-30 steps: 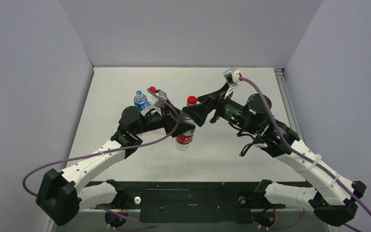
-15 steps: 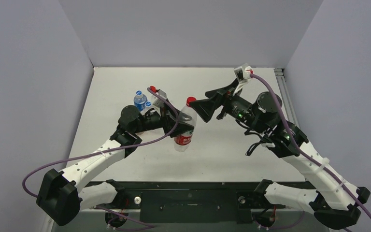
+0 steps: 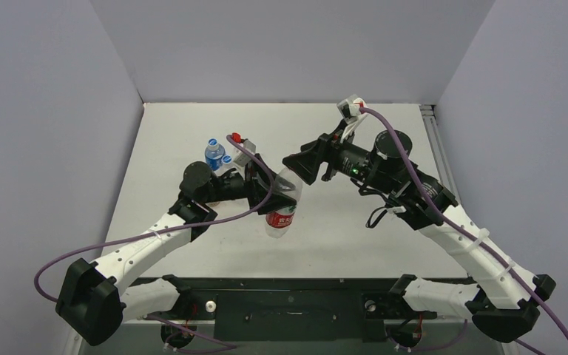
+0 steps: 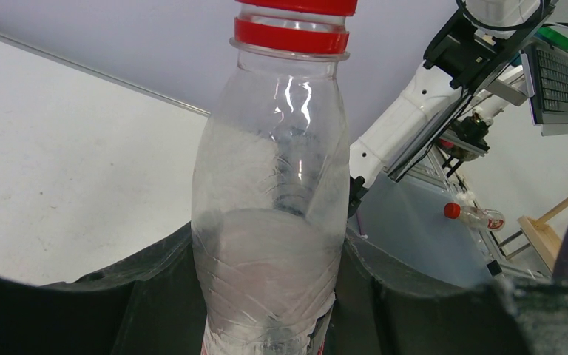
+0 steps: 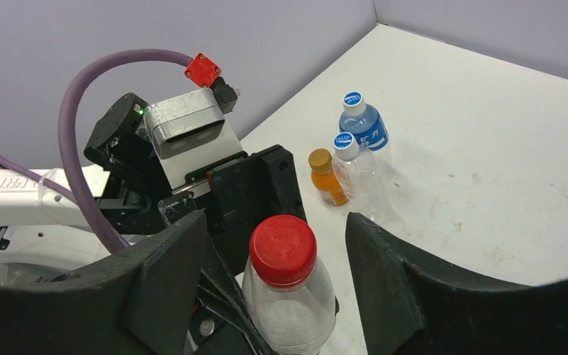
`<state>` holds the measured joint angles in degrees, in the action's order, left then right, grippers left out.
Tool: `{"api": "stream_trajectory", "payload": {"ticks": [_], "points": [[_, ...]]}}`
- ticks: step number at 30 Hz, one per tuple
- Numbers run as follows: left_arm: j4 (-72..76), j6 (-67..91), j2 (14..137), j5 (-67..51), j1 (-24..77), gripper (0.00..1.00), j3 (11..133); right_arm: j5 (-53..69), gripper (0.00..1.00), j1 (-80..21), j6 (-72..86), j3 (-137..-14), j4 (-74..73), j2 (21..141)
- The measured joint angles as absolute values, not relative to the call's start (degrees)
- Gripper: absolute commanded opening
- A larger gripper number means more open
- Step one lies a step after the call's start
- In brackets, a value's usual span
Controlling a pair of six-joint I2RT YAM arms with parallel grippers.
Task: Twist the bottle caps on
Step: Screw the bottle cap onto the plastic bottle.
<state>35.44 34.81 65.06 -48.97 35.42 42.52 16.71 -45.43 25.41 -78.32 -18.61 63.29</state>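
Note:
A clear bottle (image 4: 270, 244) with a red label (image 3: 282, 218) hangs tilted above the table, and my left gripper (image 4: 266, 296) is shut on its body. Its red cap (image 5: 283, 250) sits on the neck, over a red ring (image 4: 292, 35). My right gripper (image 5: 277, 259) straddles that cap, open, with a gap showing on each side between the cap and the fingers (image 5: 170, 274). In the top view my right gripper (image 3: 299, 164) hides the cap. Behind, two bottles carry blue-and-white caps (image 5: 353, 99) (image 5: 345, 140), and a small orange bottle has a gold cap (image 5: 319, 159).
The three capped bottles (image 3: 214, 151) stand grouped at the back left of the white table (image 3: 370, 237), close behind my left wrist. Grey walls close the table at the back and sides. A purple cable (image 5: 74, 148) loops over the left arm.
My right gripper swung out to the right, then came back left over the red cap, which it now covers from above; its jaws have narrowed. The left gripper and bottle barely moved.

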Motion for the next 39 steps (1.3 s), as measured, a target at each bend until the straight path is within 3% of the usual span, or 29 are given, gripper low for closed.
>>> {"api": "stream_trajectory", "payload": {"ticks": [17,27,39], "points": [[36.73,35.59,65.06,-50.0,35.42,0.0,42.52,17.89,0.49,-44.6,25.3,-78.3,-19.92,62.67],[36.73,35.62,65.06,-50.0,35.42,0.0,42.52,18.55,0.47,-44.6,25.3,-78.3,-20.25,62.67],[36.71,35.64,65.47,-49.95,35.42,0.0,42.52,18.55,0.33,-44.6,25.32,-78.3,-20.27,63.37]]}}
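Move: The red cap, on the bottle neck, sits between the right hand's open fingers, about 1 cm ahead, 1 cm left and 1 cm below the hand point. From that hand and far below, the clear bottle stands some 25 cm ahead and 26 cm left, the orange bottle roughly 21 cm ahead and 31 cm left. From the left hand, gripping the bottle, the cap is about 10 cm up, 4 cm ahead and 4 cm right. Right fingers close around the red cap, the hand sinking about 0.5 cm; the left keeps holding the bottle. ##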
